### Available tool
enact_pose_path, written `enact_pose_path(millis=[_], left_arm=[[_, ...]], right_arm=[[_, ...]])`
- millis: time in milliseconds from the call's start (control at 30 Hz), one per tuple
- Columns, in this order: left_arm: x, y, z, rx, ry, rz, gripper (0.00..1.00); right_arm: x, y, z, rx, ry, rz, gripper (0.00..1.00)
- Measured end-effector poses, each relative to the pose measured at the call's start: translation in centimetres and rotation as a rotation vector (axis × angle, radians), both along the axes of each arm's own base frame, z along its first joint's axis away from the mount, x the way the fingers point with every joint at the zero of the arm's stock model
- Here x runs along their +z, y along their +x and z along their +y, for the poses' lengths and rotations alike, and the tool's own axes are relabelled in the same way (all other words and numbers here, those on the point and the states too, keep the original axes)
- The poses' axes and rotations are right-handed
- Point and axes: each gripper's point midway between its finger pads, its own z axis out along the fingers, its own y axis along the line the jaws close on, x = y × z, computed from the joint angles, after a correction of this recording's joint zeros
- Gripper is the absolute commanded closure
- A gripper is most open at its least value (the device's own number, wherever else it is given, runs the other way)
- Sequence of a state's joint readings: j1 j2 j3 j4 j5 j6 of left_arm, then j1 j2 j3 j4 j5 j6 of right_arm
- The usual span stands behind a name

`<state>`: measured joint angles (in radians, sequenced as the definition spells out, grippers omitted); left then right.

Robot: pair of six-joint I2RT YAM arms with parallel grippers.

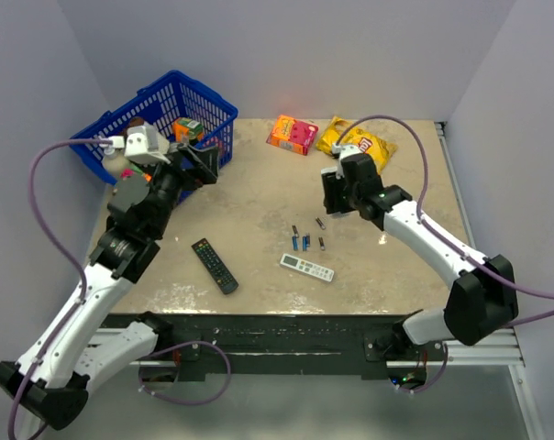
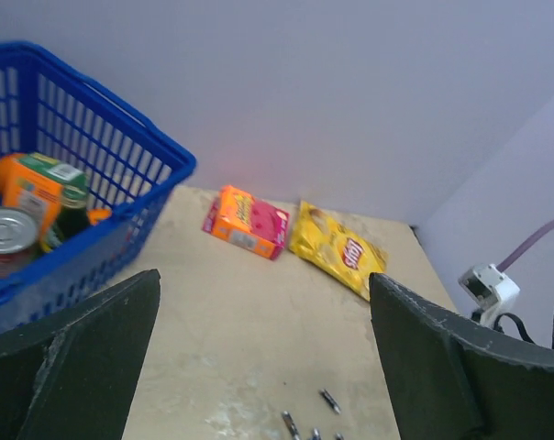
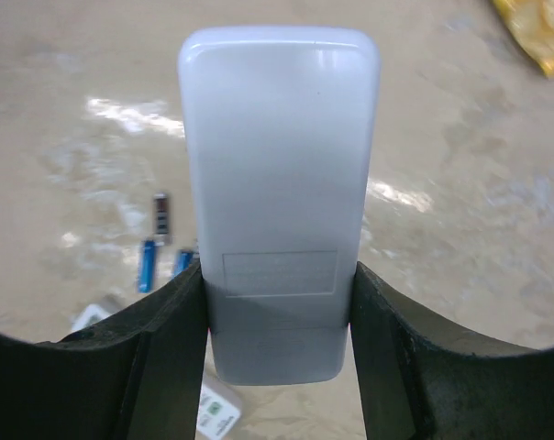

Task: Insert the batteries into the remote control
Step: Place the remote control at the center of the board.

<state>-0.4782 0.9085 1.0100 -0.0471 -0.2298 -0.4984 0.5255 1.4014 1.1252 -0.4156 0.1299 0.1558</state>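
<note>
My right gripper (image 1: pixel 336 198) (image 3: pixel 277 275) is shut on the short, wide white remote control (image 3: pixel 277 183). It holds the remote above the table with the plain back facing the wrist camera. In the top view the remote is hidden by the gripper. Several small batteries (image 1: pixel 306 240) lie on the table just below and left of that gripper. They also show in the right wrist view (image 3: pixel 147 264) and the left wrist view (image 2: pixel 329 401). My left gripper (image 1: pixel 200 165) (image 2: pixel 263 284) is open and empty, raised near the basket, far from the batteries.
A blue basket (image 1: pixel 206 93) (image 2: pixel 139 147) of groceries stands at the back left. An orange box (image 1: pixel 293 134) and a yellow chips bag (image 1: pixel 355 142) lie at the back. A long black remote (image 1: pixel 214 265) and a slimmer white remote (image 1: pixel 306 268) lie near the front.
</note>
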Motion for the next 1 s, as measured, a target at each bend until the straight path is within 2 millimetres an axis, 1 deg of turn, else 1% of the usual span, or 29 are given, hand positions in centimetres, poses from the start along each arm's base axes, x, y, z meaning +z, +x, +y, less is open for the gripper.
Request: enact_pose_path(millis=[33, 67, 133, 267, 333, 367, 400, 500, 567, 633, 667, 700, 733, 800, 833, 933, 967, 1000], left_arm=[[0.8, -0.5, 1.0, 0.036, 0.009, -0.026, 0.0], [1.3, -0.9, 2.0, 0.071, 0.021, -0.044, 0.0], [1.9, -1.6, 3.6, 0.134, 0.043, -0.063, 0.0], [2.2, -2.6, 6.1, 0.229, 0.092, -0.074, 0.0], [2.2, -3.0, 7.1, 0.267, 0.115, -0.073, 0.0], [2.3, -3.3, 7.6, 0.283, 0.124, -0.073, 0.0], [2.3, -3.5, 8.0, 0.298, 0.131, -0.073, 0.0], [2.4, -4.1, 9.1, 0.342, 0.145, -0.074, 0.0], [2.5, -4.4, 9.7, 0.368, 0.154, -0.075, 0.0], [2.6, -4.6, 10.2, 0.386, 0.158, -0.077, 0.0], [2.6, -4.7, 10.3, 0.394, 0.159, -0.077, 0.0], [2.6, -4.8, 10.5, 0.4, 0.162, -0.078, 0.0], [2.6, -4.8, 10.6, 0.404, 0.167, -0.076, 0.0], [2.4, -4.8, 10.7, 0.409, 0.181, -0.072, 0.0], [2.4, -4.8, 10.8, 0.411, 0.186, -0.069, 0.0], [2.1, -4.8, 11.1, 0.425, 0.2, -0.059, 0.0], [2.0, -4.9, 11.2, 0.433, 0.209, -0.055, 0.0], [2.0, -4.9, 11.4, 0.439, 0.212, -0.054, 0.0]], right_arm=[[-0.9, 0.5, -1.9, -0.065, -0.014, 0.025, 1.0], [-1.6, 0.7, -3.3, -0.112, -0.021, 0.047, 1.0], [-3.8, 1.3, -7.1, -0.244, -0.029, 0.11, 1.0], [-7.9, 1.4, -13.0, -0.455, -0.029, 0.222, 0.97], [-9.8, 1.1, -15.4, -0.543, -0.039, 0.273, 0.96], [-10.6, 1.1, -16.3, -0.575, -0.042, 0.293, 0.88], [-11.2, 1.1, -17.0, -0.6, -0.045, 0.309, 0.85], [-13.2, 1.1, -18.1, -0.636, -0.061, 0.354, 0.73], [-14.4, 0.8, -18.4, -0.643, -0.073, 0.387, 0.63], [-15.1, 0.7, -18.4, -0.643, -0.074, 0.408, 0.53], [-15.2, 0.9, -18.3, -0.644, -0.065, 0.406, 0.4], [-15.1, 1.0, -18.3, -0.643, -0.061, 0.401, 0.34], [-15.1, 1.1, -18.3, -0.645, -0.058, 0.399, 0.25], [-15.2, 1.1, -18.3, -0.648, -0.056, 0.397, 0.18], [-15.2, 1.1, -18.3, -0.648, -0.054, 0.395, 0.11], [-14.9, 1.0, -18.3, -0.651, -0.05, 0.389, 0.02], [-14.5, 0.9, -18.3, -0.651, -0.047, 0.382, 0.02], [-13.7, 1.0, -18.3, -0.652, -0.04, 0.363, 0.02]])
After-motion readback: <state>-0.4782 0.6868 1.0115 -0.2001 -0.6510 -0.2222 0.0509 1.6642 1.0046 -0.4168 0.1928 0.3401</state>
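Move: The remote is gripped near its lower end in my right hand, face down and clear of the board. Its bare landing spot is about 19 cm to my right hand's right, 4 cm ahead and 16 cm below. The loose batteries lie some 5 cm left and 5 cm back, the white remote about 5 cm left and 15 cm back, and the chips bag 22 cm ahead and 10 cm right. From my left hand the landing spot is roughly 52 cm right, 6 cm ahead and 36 cm below. With my right hand I carry the remote about 18 cm to the right and 15 cm down, away from the batteries. My wrist swings some 35 degrees clockwise and tips its fingers further down as it goes. At the board I open my fingers, let go and start to lift. Meanwhile my open, empty left hand draws off left and slightly back, turning counter-clockwise. ##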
